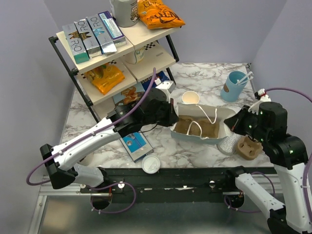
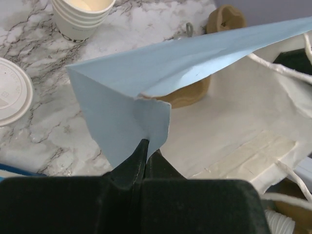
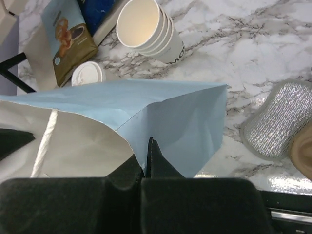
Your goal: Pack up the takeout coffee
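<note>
The takeout coffee (image 1: 165, 86), a small cream cup with a white sip lid, stands on the marble by the shelf's foot, outside the bag. It also shows in the right wrist view (image 3: 87, 74), and its lid sits at the left edge of the left wrist view (image 2: 9, 97). A light-blue paper bag (image 1: 214, 114) lies open mid-table with a brown cardboard carrier (image 1: 195, 127) inside. My left gripper (image 1: 171, 118) (image 2: 146, 146) is shut on the bag's left rim. My right gripper (image 1: 235, 126) (image 3: 150, 146) is shut on its right rim.
A stack of lidless cups (image 1: 191, 98) stands just behind the bag. A loose flat lid (image 1: 151, 164) lies at the front edge. A silver sponge (image 1: 228, 145) and a brown piece (image 1: 248, 146) lie right of the bag. A blue cup (image 1: 235, 86) stands back right, the snack shelf (image 1: 122, 48) back left.
</note>
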You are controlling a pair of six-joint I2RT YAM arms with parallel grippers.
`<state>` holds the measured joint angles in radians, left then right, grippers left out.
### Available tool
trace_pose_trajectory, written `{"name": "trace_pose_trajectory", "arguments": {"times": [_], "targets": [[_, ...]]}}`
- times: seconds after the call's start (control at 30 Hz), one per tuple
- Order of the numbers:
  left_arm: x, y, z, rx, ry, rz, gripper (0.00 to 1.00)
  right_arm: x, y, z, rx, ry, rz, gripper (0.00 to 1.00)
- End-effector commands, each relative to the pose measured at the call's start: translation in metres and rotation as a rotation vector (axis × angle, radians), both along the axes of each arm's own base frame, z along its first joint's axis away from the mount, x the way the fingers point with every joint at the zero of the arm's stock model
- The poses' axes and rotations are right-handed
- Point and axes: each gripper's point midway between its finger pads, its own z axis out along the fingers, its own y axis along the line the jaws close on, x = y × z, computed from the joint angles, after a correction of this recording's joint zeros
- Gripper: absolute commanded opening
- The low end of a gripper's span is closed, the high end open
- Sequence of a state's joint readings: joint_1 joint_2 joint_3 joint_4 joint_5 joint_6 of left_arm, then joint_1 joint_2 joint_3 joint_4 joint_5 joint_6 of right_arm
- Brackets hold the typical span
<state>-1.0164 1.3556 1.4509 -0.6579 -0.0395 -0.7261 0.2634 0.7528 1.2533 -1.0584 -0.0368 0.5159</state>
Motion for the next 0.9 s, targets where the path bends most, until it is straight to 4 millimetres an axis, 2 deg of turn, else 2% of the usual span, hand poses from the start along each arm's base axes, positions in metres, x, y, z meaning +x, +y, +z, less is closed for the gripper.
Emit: {"name": "trace_pose_trajectory", "arguments": {"times": [0.0,0.2,0.3,0.33,0.37,0.43,0.47,0.53,0.57,0.6,0.67,0.7,0.73,0.77,0.83,0.87], "targets": [[-0.004,0.000,-0.004,-0.032,0.022,-0.010,0.00,-0.021,-0.009,-0.045,-0.062,0.174,-0.011,0.01],[0.010,-0.010,-0.057,0.064,0.115,-0.007,0.00,-0.012,-0.019,-0.088,-0.134,0.288,-0.067,0.03],[0.018,-0.017,-0.062,0.072,0.138,-0.021,0.02,-0.005,-0.018,-0.092,-0.159,0.319,-0.061,0.10],[0.020,-0.019,-0.058,0.066,0.129,-0.025,0.10,-0.004,-0.020,-0.088,-0.167,0.308,-0.064,0.16],[0.022,-0.022,-0.052,0.054,0.116,-0.026,0.26,0.000,-0.022,-0.074,-0.175,0.268,-0.072,0.36],[0.025,-0.024,-0.044,0.045,0.094,-0.030,0.32,0.002,-0.033,-0.059,-0.207,0.216,-0.109,0.44],[0.027,-0.024,-0.038,0.035,0.081,-0.027,0.41,0.002,-0.037,-0.051,-0.220,0.193,-0.117,0.53],[0.029,-0.023,-0.031,0.029,0.060,-0.016,0.48,0.001,-0.043,-0.030,-0.229,0.125,-0.136,0.61],[0.030,-0.021,-0.031,0.034,0.057,-0.011,0.57,0.001,-0.043,-0.023,-0.237,0.095,-0.123,0.67],[0.031,-0.019,-0.028,0.032,0.049,-0.002,0.59,0.001,-0.042,-0.014,-0.231,0.066,-0.112,0.69],[0.033,-0.015,-0.023,0.029,0.033,0.010,0.68,0.000,-0.042,-0.003,-0.232,0.016,-0.094,0.75],[0.032,-0.014,-0.022,0.026,0.029,0.011,0.78,-0.001,-0.043,0.001,-0.233,0.001,-0.097,0.75],[0.032,-0.013,-0.019,0.024,0.021,0.008,0.84,-0.002,-0.043,0.006,-0.229,-0.019,-0.095,0.77],[0.031,-0.010,-0.013,0.018,0.011,0.006,0.99,-0.001,-0.042,0.013,-0.235,-0.055,-0.083,0.80],[0.030,-0.006,-0.004,0.006,-0.015,0.003,0.99,-0.002,-0.036,0.026,-0.219,-0.117,-0.035,0.84],[0.032,-0.001,-0.001,0.006,-0.031,0.025,0.99,-0.001,-0.032,0.041,-0.219,-0.201,0.003,0.94]]}}
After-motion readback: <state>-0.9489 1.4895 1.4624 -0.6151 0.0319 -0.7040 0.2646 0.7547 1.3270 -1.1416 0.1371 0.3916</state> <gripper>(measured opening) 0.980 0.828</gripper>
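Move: Both hands still pinch the bag's rim at opposite ends; its middle lies about 11 cm right of the left hand, 11 cm left of the right hand, level fore and aft with both and some 13 cm lower. From the left hand, the cup stack stands about 16 cm ahead and 8 cm right, a lidded cup roughly 8 cm ahead and 8 cm left. The silver pad lies about 8 cm right of the right hand, 1 cm ahead. All three are roughly 25 cm below. Down go both hands with the bag's rim, the right about 9 cm with its fingers tipping lower, the left 7 cm and slightly forward after a small bob up. Near the bottom both open wide and release the paper; the right then climbs back to its starting height, drifting right and levelling its wrist, while the left rises only a little. ##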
